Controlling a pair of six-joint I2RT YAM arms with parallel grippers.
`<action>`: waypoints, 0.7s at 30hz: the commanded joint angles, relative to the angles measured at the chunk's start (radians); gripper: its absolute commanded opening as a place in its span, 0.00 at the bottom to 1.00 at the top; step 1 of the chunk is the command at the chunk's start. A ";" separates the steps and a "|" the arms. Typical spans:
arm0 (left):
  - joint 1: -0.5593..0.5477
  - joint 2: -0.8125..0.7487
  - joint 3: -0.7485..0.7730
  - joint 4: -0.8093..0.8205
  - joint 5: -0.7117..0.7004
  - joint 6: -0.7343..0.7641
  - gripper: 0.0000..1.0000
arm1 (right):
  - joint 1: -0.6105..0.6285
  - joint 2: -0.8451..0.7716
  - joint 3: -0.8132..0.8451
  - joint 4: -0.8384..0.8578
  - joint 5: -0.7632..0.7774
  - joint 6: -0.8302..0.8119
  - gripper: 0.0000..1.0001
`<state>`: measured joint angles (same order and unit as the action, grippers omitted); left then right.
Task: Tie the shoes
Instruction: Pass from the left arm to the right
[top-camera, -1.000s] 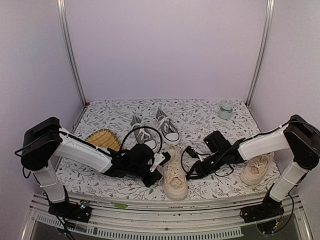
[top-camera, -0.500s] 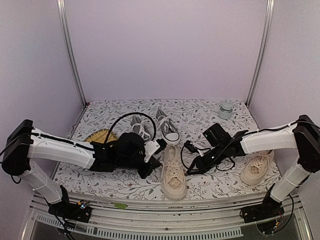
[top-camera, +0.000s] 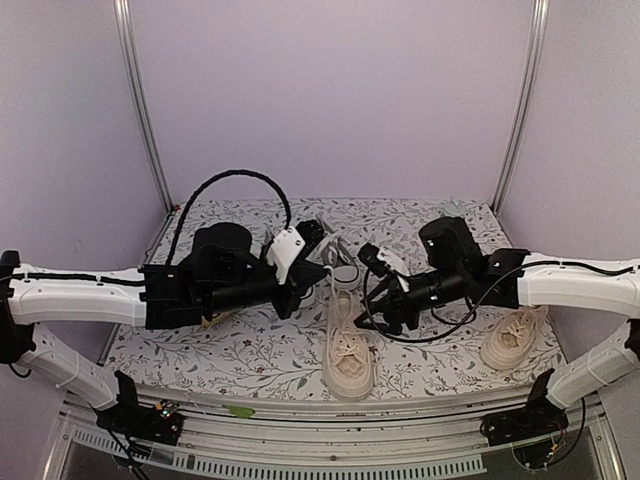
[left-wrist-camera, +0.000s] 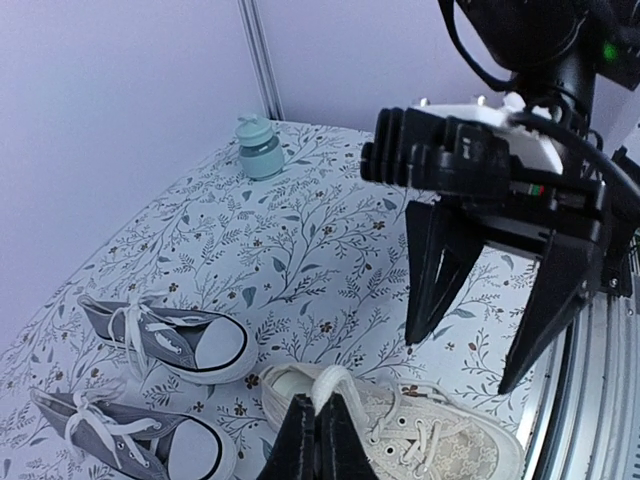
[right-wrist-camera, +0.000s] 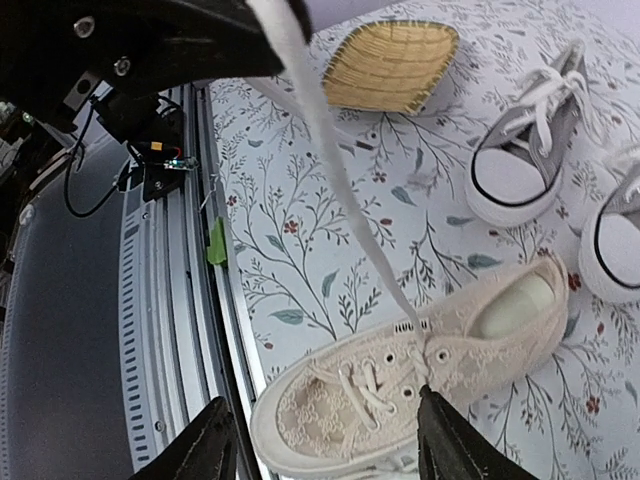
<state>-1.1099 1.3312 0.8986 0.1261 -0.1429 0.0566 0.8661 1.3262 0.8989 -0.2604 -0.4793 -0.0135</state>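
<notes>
A cream shoe (top-camera: 348, 345) lies at the front centre with its toe toward the near edge. My left gripper (left-wrist-camera: 320, 408) is shut on its cream lace (left-wrist-camera: 345, 385) and holds it taut above the shoe's heel (left-wrist-camera: 290, 385). In the right wrist view that lace (right-wrist-camera: 330, 150) runs slantwise up from the eyelets. My right gripper (right-wrist-camera: 322, 420) hangs open over the same shoe (right-wrist-camera: 400, 400) with nothing between its fingers. The second cream shoe (top-camera: 512, 338) sits at the right. Two grey shoes (left-wrist-camera: 170, 335) (left-wrist-camera: 130, 435) lie behind, with loose white laces.
A woven basket (right-wrist-camera: 390, 65) sits at the left behind the left arm. A small pale-green bottle (left-wrist-camera: 258, 147) stands at the back right corner. A metal rail (right-wrist-camera: 180, 330) with a green scrap (right-wrist-camera: 218, 243) on it runs along the table's near edge.
The right gripper has opened and risen above the cream shoe. The left arm has lifted and swung back, drawing the lace up with it.
</notes>
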 joint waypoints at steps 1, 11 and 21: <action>-0.016 -0.036 0.011 0.086 -0.036 0.037 0.00 | 0.050 0.125 0.018 0.310 -0.020 -0.105 0.62; -0.015 -0.033 0.009 0.086 -0.037 0.033 0.00 | 0.052 0.287 0.028 0.461 0.052 -0.127 0.39; -0.012 -0.068 -0.018 0.073 -0.073 0.022 0.00 | 0.049 0.278 -0.001 0.437 0.100 -0.116 0.01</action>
<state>-1.1103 1.3071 0.8974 0.1741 -0.1860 0.0795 0.9161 1.6207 0.9115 0.1661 -0.4137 -0.1322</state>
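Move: The stretch of white lace hanging from the left hand's shut fingers to the beige shoe lies about 6 cm left, 4 cm ahead and 3 cm below the right hand. The beige shoe's middle is roughly 1 cm ahead, 5 cm left and 13 cm below; beyond it the right grey shoe stands about 28 cm ahead, 7 cm left and 14 cm below. From the left hand, that stretch of lace is level fore-and-aft, some 2 cm right and 10 cm below. The hanging lace is met by the right hand's open fingers, which reach left about 6.5 cm, quickly at first, then curve forward and down nearly 4 cm each over the beige shoe. They close as they arrive, pinching the lace below the left grip, the wrist rolling slightly; the left hand keeps its pinch and rises some 2 cm. ##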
